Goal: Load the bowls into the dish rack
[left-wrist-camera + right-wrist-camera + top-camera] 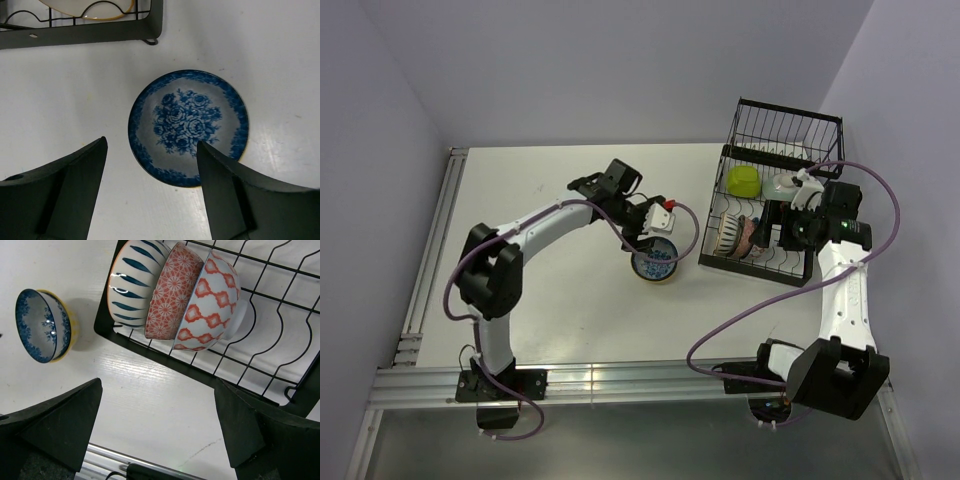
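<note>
A blue-and-white floral bowl point(655, 264) point(189, 125) point(42, 325) with a yellow outside stands upright on the white table, left of the black wire dish rack point(788, 128) point(165, 359). My left gripper point(653, 245) point(151, 150) hangs open just above it, its right finger overlapping the bowl's near rim and its left finger over bare table. Three patterned bowls stand on edge in the rack's slots: blue-striped point(132, 285), red point(172, 292) and orange-and-white point(210, 302). A green bowl point(743, 180) and a white one point(785, 185) lie further back. My right gripper point(782, 232) point(157, 390) is open and holds nothing.
The rack's corner point(80, 34) lies just beyond the blue bowl, with a cream, yellow-rimmed bowl point(85, 6) inside it. A metal rail point(620, 378) runs along the table's near edge, another down the left side. Purple cables loop beside both arms.
</note>
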Motion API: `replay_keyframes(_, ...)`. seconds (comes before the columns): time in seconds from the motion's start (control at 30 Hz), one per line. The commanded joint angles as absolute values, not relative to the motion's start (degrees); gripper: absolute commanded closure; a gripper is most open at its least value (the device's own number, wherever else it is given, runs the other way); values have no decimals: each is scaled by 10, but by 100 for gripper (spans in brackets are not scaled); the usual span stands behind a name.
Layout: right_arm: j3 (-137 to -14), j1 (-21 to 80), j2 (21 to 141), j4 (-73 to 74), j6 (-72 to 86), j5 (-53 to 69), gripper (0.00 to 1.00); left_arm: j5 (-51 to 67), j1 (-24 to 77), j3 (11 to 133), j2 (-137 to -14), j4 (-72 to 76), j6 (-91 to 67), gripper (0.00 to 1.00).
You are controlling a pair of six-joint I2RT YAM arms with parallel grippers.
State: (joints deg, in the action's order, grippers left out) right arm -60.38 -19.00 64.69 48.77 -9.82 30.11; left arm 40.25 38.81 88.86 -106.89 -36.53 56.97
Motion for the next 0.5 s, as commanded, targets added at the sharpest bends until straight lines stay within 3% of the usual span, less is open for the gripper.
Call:
replay_keyframes(0.0,-632,-192,627,501,-90,312,0,404,387,938,-1108,-384,631,23)
replay_keyframes(0.33,-619,-192,622,492,-84,294,0,397,385,975,-1177,-366,629,33)
replay_keyframes(0.47,-609,-192,624,486,-83,293,0,396,386,965,-1182,-356,630,45)
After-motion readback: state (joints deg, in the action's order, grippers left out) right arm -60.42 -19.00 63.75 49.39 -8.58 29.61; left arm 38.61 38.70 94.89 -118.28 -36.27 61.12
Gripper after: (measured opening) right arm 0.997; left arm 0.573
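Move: The blue-flowered bowl lies roughly 3 cm back and 3 cm to the right of the left hand, its middle about 9 cm below. In the rack, the striped bowl stands some 22 cm to the hand's right and 3 cm ahead, about 8 cm below; the dish rack's middle is about 31 cm right and 7 cm ahead, 12 cm lower. From the right hand, the blue-flowered bowl is about 30 cm left, level fore and aft, and 12 cm below. The left hand sinks about 5.5 cm towards the blue-flowered bowl while easing some 3 cm forward and a little to the right, slowing as it comes down over the bowl's far rim with its fingers still slanting down to the right and its wrist barely turning. The part-open fingers draw further together without shutting, one coming to lie beyond the far rim and the other over the bowl's inside; whether either touches yet can't be seen. ##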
